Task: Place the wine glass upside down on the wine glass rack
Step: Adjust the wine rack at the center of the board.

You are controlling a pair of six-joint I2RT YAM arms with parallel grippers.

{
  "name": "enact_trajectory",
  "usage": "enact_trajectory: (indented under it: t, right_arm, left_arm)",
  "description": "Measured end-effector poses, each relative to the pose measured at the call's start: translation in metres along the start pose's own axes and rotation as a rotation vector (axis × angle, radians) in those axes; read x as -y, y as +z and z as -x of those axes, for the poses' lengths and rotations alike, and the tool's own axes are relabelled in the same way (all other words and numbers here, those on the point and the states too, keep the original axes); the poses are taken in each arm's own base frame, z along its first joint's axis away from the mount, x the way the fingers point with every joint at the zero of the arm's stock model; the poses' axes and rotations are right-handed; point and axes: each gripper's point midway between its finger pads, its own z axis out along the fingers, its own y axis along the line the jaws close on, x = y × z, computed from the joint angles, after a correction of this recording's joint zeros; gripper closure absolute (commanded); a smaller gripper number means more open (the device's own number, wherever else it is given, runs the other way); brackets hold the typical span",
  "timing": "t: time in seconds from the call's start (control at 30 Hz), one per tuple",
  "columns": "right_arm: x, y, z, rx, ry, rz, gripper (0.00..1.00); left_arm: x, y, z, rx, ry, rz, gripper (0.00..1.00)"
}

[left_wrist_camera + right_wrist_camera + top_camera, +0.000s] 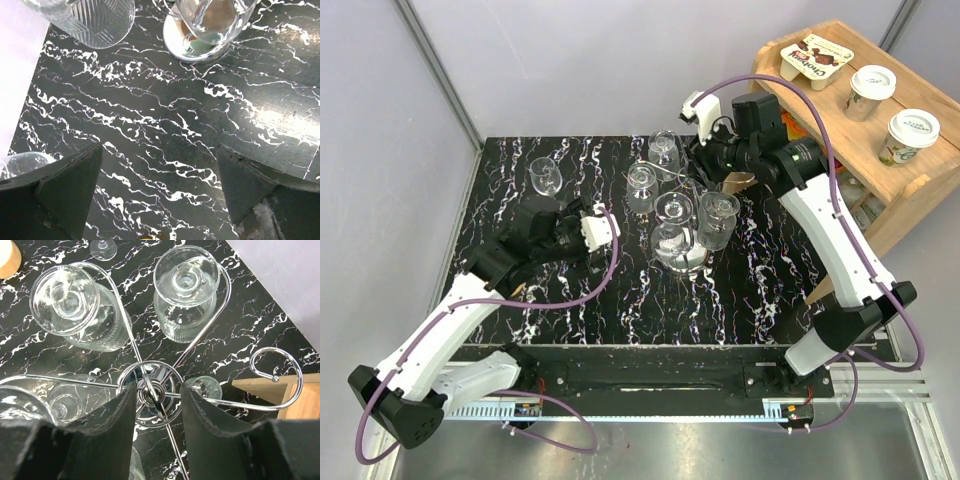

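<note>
The wine glass rack (688, 256) stands mid-table on its shiny disc base, with several wine glasses hanging upside down from its curled arms, among them one at the back (186, 285) and one at the left (70, 305). One curled arm (276, 371) carries nothing. My right gripper (157, 390) hovers over the rack's centre, open, its fingers either side of the top ring without holding it. Another wine glass (546, 178) stands upright on the table at the back left. My left gripper (603, 228) is open over bare marble (160, 155), left of the rack.
A wooden shelf (880, 150) with paper cups and a snack pack stands off the table's right back corner. The rack's base (175, 42) and a ribbed glass bowl (95, 20) lie just ahead of the left gripper. Grey walls close the back and left.
</note>
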Motion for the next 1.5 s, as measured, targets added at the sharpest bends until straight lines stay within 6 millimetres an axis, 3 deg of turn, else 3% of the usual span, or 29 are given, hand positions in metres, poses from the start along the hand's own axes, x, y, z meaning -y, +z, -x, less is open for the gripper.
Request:
enact_trajectory:
  t: [0.07,0.23,0.4,0.8,1.23,1.5]
  right_arm:
    - [0.002,0.004,0.001,-0.002,0.0,0.0,0.58]
    - [0.003,0.01,0.001,-0.008,0.01,0.004,0.85]
    - [-0.001,0.011,0.002,-0.003,0.03,0.017,1.0]
    - [0.001,0.013,0.005,0.086,0.106,-0.058,1.0]
    - [-0.001,0.021,0.013,0.159,0.225,-0.184,1.0]
    - [0.002,0.023,0.014,0.175,0.284,-0.244,1.0]
  left_arm:
    - [-0.003,-0.002,-0.002,-0.016,0.004,0.014,0.01]
    - [-0.01,-0.005,-0.008,-0.049,0.01,0.049,0.01]
    - [-0.023,-0.011,-0.012,-0.083,0.006,0.109,0.01]
    - [-0.065,-0.027,-0.015,-0.127,-0.041,0.287,0.01]
    - [-0.108,-0.024,-0.016,-0.176,-0.119,0.437,0.01]
    - [-0.146,-0.048,-0.007,-0.168,-0.175,0.589,0.01]
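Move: The rack's top ring sits almost between the right fingertips, about 1 cm ahead, 1 cm left and 1 cm below. From the right hand, glasses hang some 12 cm lower: one 9 cm ahead and 4 left, one 3 ahead and 8 left, one 5 back and 3 left, one 3 back and 4 right. From the left hand the standing wine glass is about 10 cm ahead, 9 left and 17 below. Close the part-open right gripper on the thin wire at the rack's top ring, then keep it pinched and turn the hand about 20 degrees clockwise, easing 2 cm forward and left. Meanwhile carry the empty, wide-open left gripper away from the rack towards the standing wine glass, about 10 cm forward, 9 left and 7 up, swinging it counter-clockwise. ##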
